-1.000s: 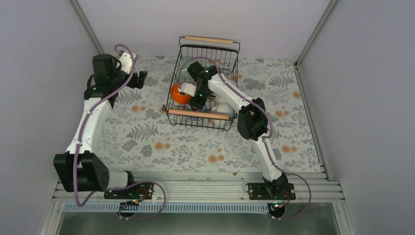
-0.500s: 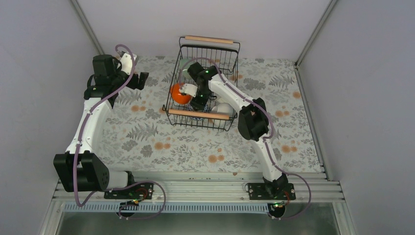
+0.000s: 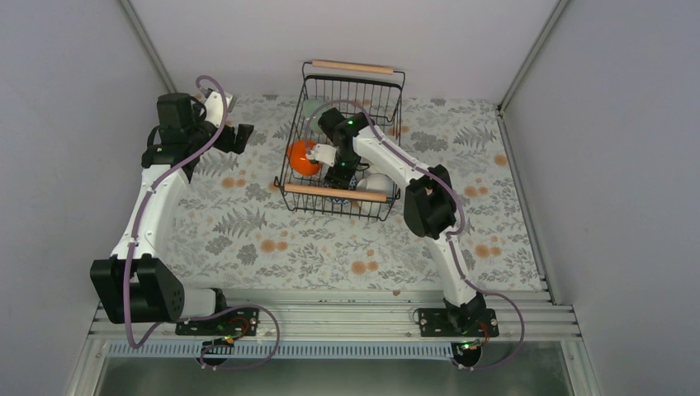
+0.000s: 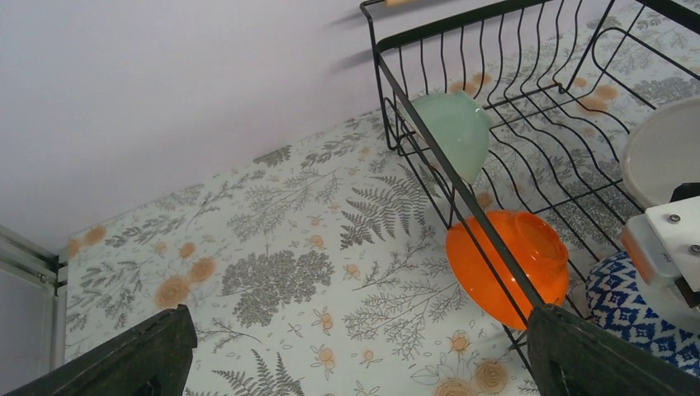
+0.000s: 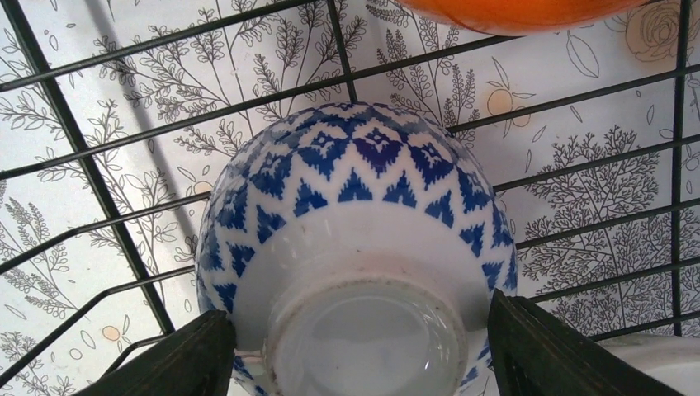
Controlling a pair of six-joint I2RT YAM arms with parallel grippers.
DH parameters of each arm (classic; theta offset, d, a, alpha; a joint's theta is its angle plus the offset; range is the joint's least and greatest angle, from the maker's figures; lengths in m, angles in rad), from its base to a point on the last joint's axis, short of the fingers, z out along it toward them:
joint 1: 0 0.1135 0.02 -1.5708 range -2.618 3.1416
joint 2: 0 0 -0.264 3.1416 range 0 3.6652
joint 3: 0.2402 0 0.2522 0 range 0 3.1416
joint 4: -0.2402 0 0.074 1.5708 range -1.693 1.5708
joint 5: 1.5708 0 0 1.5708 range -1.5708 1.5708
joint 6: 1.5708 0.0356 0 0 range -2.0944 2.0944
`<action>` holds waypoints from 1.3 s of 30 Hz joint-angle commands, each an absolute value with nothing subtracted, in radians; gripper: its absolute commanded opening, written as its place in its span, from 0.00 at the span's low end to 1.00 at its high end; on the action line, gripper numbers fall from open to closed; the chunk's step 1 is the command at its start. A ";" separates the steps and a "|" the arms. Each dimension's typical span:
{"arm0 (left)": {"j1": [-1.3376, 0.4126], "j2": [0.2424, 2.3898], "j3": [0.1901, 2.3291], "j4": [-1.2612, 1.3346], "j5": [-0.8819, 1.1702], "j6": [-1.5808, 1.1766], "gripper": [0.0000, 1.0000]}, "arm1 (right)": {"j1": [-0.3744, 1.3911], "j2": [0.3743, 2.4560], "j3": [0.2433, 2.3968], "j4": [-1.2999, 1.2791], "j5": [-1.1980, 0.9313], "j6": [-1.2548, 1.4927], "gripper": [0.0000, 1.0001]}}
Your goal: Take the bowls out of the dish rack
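The dish rack [image 3: 352, 66] is a black wire basket with wooden handles at the back of the table. A mint-green bowl [image 4: 454, 128] and an orange bowl [image 4: 503, 264] lean against its left wall. A white bowl [image 4: 664, 153] sits further right. My right gripper [image 5: 359, 346] reaches down into the rack, open, with a finger on each side of the upturned blue-patterned bowl [image 5: 355, 231], whose foot ring faces the camera. My left gripper [image 4: 363, 346] hovers wide open over the tablecloth, left of the rack, holding nothing.
The floral tablecloth [image 3: 272, 239] covers the table. Grey walls close in on the left, the back and the right. The right arm [image 3: 396, 165] lies across the rack's near right part, behind the near wooden handle [image 3: 336, 192].
My right gripper has shifted slightly right over the blue-patterned bowl, and its jaws have widened. The left arm has hardly moved.
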State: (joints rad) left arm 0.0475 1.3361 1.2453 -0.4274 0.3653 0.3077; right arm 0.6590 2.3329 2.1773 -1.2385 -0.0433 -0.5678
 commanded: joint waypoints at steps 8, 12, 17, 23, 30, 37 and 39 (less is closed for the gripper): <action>0.047 1.327 1.259 -0.439 0.402 0.334 1.00 | 0.655 2.321 2.139 -1.285 0.050 -0.570 0.61; 0.046 1.330 1.261 -0.439 0.411 0.333 1.00 | 0.652 2.306 2.117 -1.285 0.057 -0.571 0.50; 0.046 1.337 1.266 -0.443 0.421 0.331 1.00 | 0.641 2.303 2.099 -1.285 0.059 -0.572 0.35; 0.046 1.338 1.261 -0.440 0.425 0.331 1.00 | 0.628 2.313 2.102 -1.285 0.053 -0.570 0.21; 0.046 1.346 1.288 -0.458 0.461 0.346 1.00 | 0.615 2.333 2.240 -1.284 0.014 -0.554 0.13; 0.046 1.381 1.419 -0.523 0.579 0.367 1.00 | 0.598 2.314 2.289 -1.206 -0.007 -0.523 0.13; 0.046 1.381 1.441 -0.522 0.648 0.372 1.00 | 0.589 2.303 2.290 -1.171 -0.019 -0.510 0.13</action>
State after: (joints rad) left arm 0.0479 1.3842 1.3758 -0.5041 0.5056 0.3450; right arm 0.6052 2.3356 2.2528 -1.2377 -0.0166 -0.5438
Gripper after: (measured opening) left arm 0.999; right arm 0.470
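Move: The blue-and-white bowl sits foot-up in the dish rack, its foot already between the right gripper's open fingers; its middle is about 1 cm left of and 4 cm below that hand. The orange bowl lies some 6 cm ahead and 8 cm to the left, and a white bowl 6 cm ahead and 11 cm to the right. From the left hand, the blue-and-white bowl is about 24 cm right, 3 cm back and 25 cm down. Close the right gripper to pinch the blue-and-white bowl by its foot ring, easing about 1 cm to the right as the fingers shut. Hold that grip, then draw the bowl forward some 3 cm while rising about 2 cm overall, away from the rack's near handle. At the end, raise the empty, open left gripper about 3 cm and shift it 2 cm right. ##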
